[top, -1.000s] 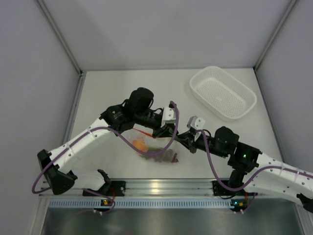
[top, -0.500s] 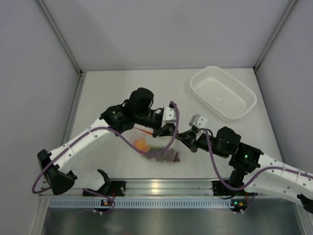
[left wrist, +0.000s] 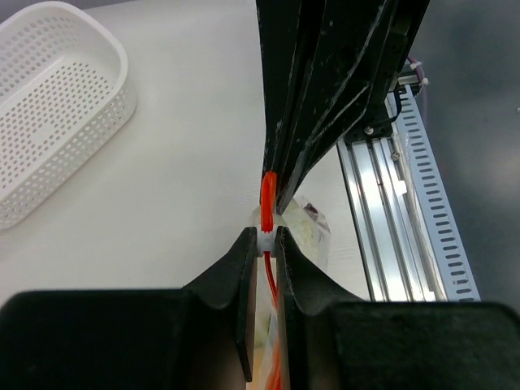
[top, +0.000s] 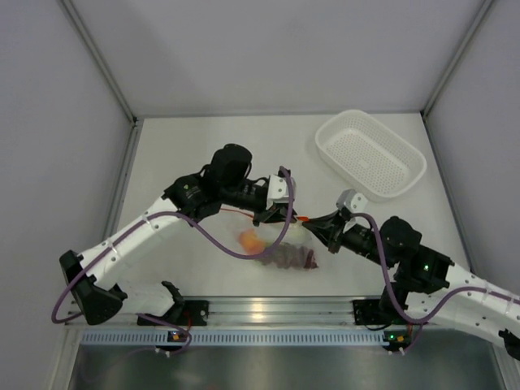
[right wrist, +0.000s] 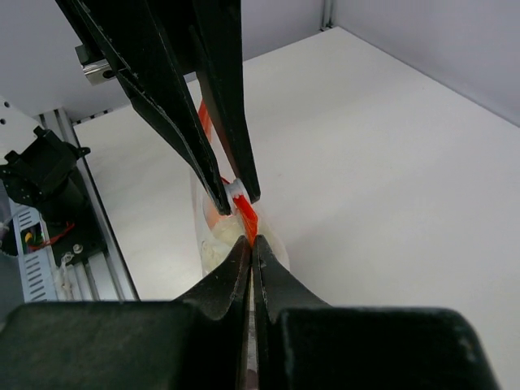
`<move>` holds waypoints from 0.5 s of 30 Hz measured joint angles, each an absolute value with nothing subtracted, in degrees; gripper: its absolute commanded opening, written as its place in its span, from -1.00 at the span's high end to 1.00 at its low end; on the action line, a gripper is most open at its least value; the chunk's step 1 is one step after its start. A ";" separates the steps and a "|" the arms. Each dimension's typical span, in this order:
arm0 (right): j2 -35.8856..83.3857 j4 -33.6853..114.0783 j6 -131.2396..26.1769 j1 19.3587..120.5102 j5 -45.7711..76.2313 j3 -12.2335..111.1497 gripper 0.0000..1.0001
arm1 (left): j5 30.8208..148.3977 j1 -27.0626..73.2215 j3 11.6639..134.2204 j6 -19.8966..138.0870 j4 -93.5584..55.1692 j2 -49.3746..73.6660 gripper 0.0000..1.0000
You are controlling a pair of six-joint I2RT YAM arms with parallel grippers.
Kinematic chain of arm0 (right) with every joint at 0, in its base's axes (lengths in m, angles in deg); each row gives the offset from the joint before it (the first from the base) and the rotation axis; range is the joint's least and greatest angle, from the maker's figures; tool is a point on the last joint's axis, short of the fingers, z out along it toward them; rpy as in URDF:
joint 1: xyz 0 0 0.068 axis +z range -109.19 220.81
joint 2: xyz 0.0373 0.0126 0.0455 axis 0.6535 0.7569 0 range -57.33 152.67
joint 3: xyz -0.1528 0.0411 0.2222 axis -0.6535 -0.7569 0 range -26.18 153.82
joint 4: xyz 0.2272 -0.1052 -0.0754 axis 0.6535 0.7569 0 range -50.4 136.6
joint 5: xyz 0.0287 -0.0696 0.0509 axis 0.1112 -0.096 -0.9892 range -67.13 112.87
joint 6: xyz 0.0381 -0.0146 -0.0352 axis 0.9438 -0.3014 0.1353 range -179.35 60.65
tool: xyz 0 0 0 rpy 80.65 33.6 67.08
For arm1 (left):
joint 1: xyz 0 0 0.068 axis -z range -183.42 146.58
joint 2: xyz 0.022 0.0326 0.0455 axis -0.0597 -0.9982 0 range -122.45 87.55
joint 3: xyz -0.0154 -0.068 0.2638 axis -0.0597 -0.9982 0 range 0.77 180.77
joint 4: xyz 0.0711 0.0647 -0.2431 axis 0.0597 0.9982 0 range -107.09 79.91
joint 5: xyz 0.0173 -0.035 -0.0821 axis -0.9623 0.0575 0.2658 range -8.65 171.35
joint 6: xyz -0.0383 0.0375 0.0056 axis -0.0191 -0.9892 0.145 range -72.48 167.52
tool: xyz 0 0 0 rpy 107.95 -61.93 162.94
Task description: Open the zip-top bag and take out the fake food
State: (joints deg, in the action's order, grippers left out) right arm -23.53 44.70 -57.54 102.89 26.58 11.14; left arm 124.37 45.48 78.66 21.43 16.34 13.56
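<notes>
The clear zip-top bag hangs low between my two grippers, just above the table. Its orange-red zipper strip is stretched between them. My left gripper is shut on the white slider of the zipper. Facing it, my right gripper is shut on the end of the strip. In the top view the left gripper and the right gripper are almost tip to tip. Fake food shows through the plastic: a round orange fruit and a dark purple grape bunch.
A white perforated basket stands at the back right, seen also as the basket in the left wrist view. The aluminium rail runs along the near table edge, close below the bag.
The right gripper has drawn back to the right, pulling the bag and its contents that way. The left jaws have narrowed onto the slider.
</notes>
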 measured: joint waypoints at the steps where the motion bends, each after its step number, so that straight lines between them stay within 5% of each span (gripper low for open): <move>1: -24.67 45.10 -57.35 102.89 27.01 11.01 1.00 | 124.37 45.38 78.68 21.25 16.36 13.60 1.00; 15: -34.59 57.16 -57.17 102.89 34.66 14.14 1.00 | 125.60 37.86 78.68 18.68 21.10 13.64 1.00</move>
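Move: My left fingers hold the zip's white slider; the zip's left end, where I take it, lies about 17 cm to my left and 1 cm ahead, some 3 cm lower. In the hanging bag, the orange food is roughly 10 cm to the left of this hand, level ahead, about 10 below; the grapes are 2 cm left, straight below, some 15 down. My right hand grips the zip's right end, with the slider 4 cm to its left at equal depth and height. I draw my hands apart along the zip: my right keeps its pinch on the end and pulls about 6 cm right, rising a little and turning slightly clockwise, while my left, still closed on the slider, goes some 3 cm left and as much forward, sinking slightly, so the slider runs towards the zip's left end. ##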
